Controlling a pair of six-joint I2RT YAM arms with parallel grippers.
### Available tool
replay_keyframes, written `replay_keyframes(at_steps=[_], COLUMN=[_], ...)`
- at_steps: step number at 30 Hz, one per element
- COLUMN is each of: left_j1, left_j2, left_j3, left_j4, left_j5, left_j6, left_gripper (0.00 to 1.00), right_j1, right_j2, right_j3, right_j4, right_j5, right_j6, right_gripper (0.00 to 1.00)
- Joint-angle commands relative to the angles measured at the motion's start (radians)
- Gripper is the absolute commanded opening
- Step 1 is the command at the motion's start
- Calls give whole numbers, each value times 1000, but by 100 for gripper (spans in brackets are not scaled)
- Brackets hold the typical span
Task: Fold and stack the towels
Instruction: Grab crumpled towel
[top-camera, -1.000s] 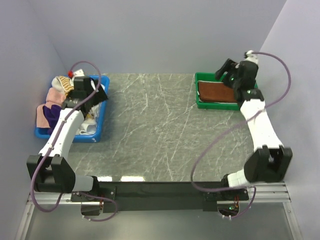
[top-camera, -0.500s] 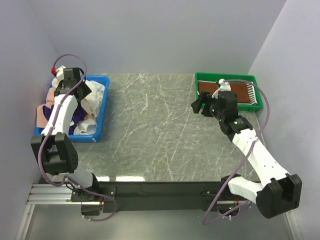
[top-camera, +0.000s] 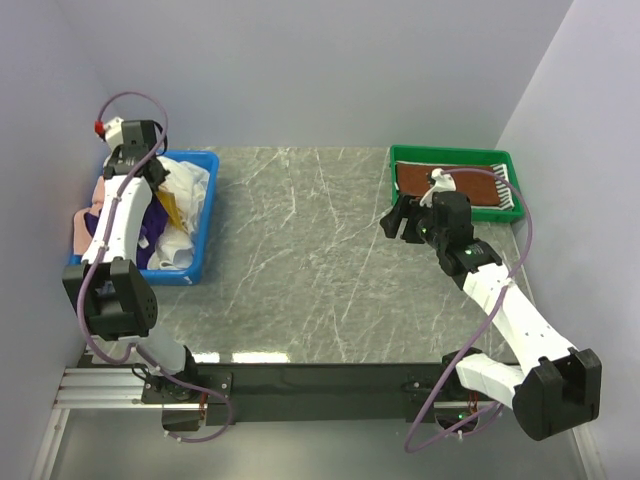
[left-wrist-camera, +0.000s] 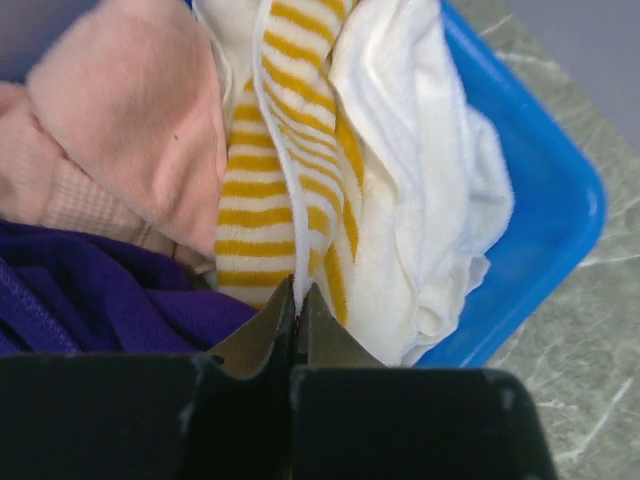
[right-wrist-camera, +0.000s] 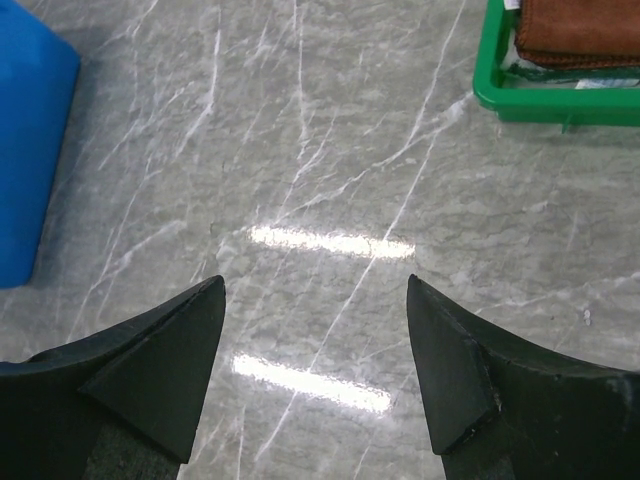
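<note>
Several loose towels fill the blue bin (top-camera: 203, 222) at the left: a yellow-white striped towel (left-wrist-camera: 260, 190), a white towel (left-wrist-camera: 420, 170), a pink towel (left-wrist-camera: 130, 120) and a purple towel (left-wrist-camera: 110, 300). My left gripper (left-wrist-camera: 297, 285) reaches down into the bin (left-wrist-camera: 545, 200) and is shut on a white edge of the yellow-white striped towel (top-camera: 168, 208). A folded brown towel (top-camera: 468, 182) lies in the green tray (top-camera: 450, 152) at the back right. My right gripper (right-wrist-camera: 315, 285) hangs open over bare table, left of the tray, holding nothing.
The marble table top (top-camera: 300, 260) stretches between bin and tray. In the right wrist view the green tray (right-wrist-camera: 540, 105) with the brown towel (right-wrist-camera: 580, 30) sits at the upper right, the blue bin (right-wrist-camera: 30, 150) at the left edge. Walls stand close on the left, back and right.
My left gripper has moved to the bin's far end and shut on the striped towel's edge. The right arm left the green tray and swung out over the table.
</note>
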Motion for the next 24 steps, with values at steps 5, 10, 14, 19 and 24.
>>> replay_keyframes(at_steps=[5, 10, 14, 19, 24], left_j1=[2, 2, 2, 82, 119], left_j2=[9, -5, -69, -173, -206], left_j3=[283, 315, 135, -261, -236], left_j4=[-47, -35, -32, 112, 120], left_j5=[-77, -17, 7, 108, 158], left_j6=[68, 59, 6, -62, -42], left_gripper=[5, 6, 9, 42, 67], right_j1=[3, 3, 3, 3, 3], right_j2=[-25, -13, 9, 10, 39], right_j3=[2, -7, -4, -13, -5], right_j4=[44, 51, 48, 48, 60], right_j5=[-43, -48, -60, -57, -107], right_j6=[-29, -30, -30, -39, -35], right_gripper=[79, 79, 79, 79, 79])
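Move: The left gripper already pinches the white hem of the yellow-striped towel, whose bulk lies straight beneath it, about 7 cm down. Around the striped towel, some 10 cm below the hand, the white towel is about 6 cm to the hand's right and 2 cm ahead, the purple towel 9 cm back and 8 cm left, and the pink towel 15 cm left and 3 cm back. From the right hand the striped towel lies roughly 52 cm left and 10 cm ahead. Lift the left gripper about 10 cm with the striped towel's hem still pinched, tipping the fingers up slightly. Then turn round and plunge some 15 cm down and 8 cm back towards the base, opening the fingers to about two-thirds to let go of the hem, and bring them open over a lower stretch of the striped towel near the purple one. ##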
